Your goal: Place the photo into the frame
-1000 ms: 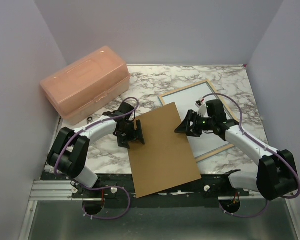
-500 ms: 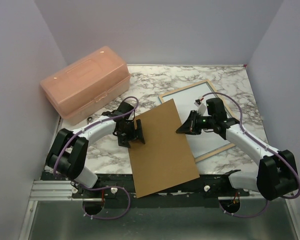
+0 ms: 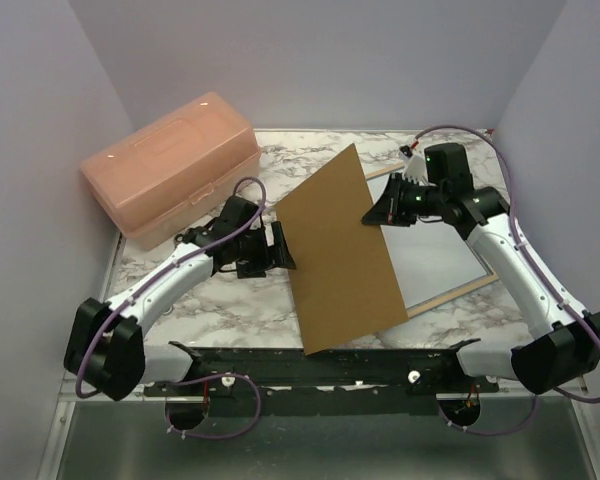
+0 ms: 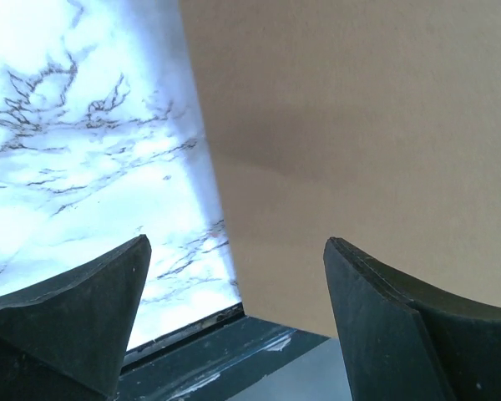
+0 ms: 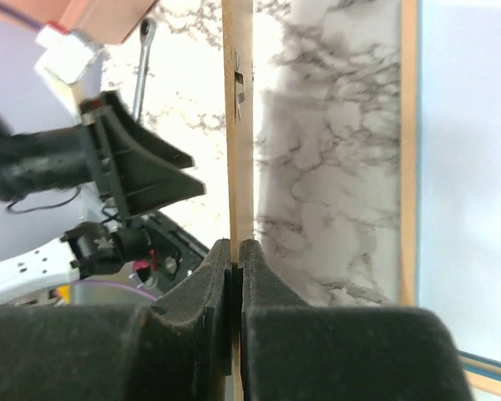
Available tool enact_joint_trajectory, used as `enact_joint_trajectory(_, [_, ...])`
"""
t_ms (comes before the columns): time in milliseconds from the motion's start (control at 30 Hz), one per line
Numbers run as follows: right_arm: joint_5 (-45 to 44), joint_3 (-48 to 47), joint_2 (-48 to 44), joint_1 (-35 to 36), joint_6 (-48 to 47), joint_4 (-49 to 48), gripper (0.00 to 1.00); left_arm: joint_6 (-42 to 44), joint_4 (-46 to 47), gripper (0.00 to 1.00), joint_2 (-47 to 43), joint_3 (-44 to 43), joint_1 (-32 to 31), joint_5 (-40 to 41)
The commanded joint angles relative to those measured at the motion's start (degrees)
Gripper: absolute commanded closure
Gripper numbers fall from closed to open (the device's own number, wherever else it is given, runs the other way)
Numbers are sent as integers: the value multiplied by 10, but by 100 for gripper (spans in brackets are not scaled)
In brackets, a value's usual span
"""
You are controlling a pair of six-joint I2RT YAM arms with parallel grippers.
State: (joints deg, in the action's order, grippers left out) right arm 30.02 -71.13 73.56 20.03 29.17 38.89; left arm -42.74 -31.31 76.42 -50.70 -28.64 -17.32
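Observation:
A plain brown backing board [image 3: 340, 250] stands tilted on edge across the middle of the table. My right gripper [image 3: 375, 213] is shut on its right edge; in the right wrist view the pads [image 5: 221, 271] pinch the thin board [image 5: 238, 125]. My left gripper [image 3: 280, 250] is open beside the board's left edge, holding nothing, with the board [image 4: 359, 125] in front of its right finger. The frame [image 3: 445, 297] lies flat at the right, pale wood side up. A white sheet [image 3: 430, 250] fills it, apparently the photo's white reverse. The frame [image 5: 409, 150] and the sheet [image 5: 468, 167] also show in the right wrist view.
A pink plastic box [image 3: 170, 165] with a lid sits at the back left. A small metal tool [image 5: 144, 67] lies on the marble near that box. Grey walls close in the table on three sides. The dark rail [image 4: 234, 342] runs along the near edge.
My right gripper has shut on the board's right edge and raised it, swinging it up toward the back. The left arm has lifted its gripper beside the board's left edge, still open.

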Motion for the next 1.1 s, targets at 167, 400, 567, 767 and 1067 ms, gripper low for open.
enact_joint_trajectory(167, [-94, -161, 54, 1, -53, 178, 99, -9, -19, 11, -156, -32, -3, 53])
enact_joint_trajectory(400, [-157, -243, 106, 26, -69, 252, 99, -9, -38, 11, -174, -56, -3, 48])
enact_joint_trajectory(567, [-222, -305, 141, 66, -60, 289, 99, -8, -43, 11, -170, -60, -3, 42])
enact_joint_trajectory(767, [-292, -378, 189, 105, -53, 334, 99, -8, -47, 11, -167, -63, -3, 39])
enact_joint_trajectory(1067, [-364, -477, 244, 138, -54, 390, 99, -5, -59, 10, -167, -75, -4, 37])
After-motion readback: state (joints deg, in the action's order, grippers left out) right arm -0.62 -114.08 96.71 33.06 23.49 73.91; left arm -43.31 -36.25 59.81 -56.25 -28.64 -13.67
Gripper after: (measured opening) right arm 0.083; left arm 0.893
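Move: The brown backing board, already pinched at its right edge by the right hand, has its middle about 8 cm to that hand's left, 3 cm back and 9 cm below. The frame lying on the table is centred some 8 cm to the right hand's right, 4 cm farther out and 22 cm below. From the open left hand, the frame's middle is roughly 31 cm to the right, 9 cm ahead and 8 cm below. The backing board stays pinched in the right fingers while that hand rolls its left side down about 30 degrees, tipping the fingers towards the table, and works some 3 cm forward and 3 cm up, swaying a little right and then back left. The left hand rises about 10 cm, clear of the board's left edge, its fingers tilting outward and staying open, then hovers. ##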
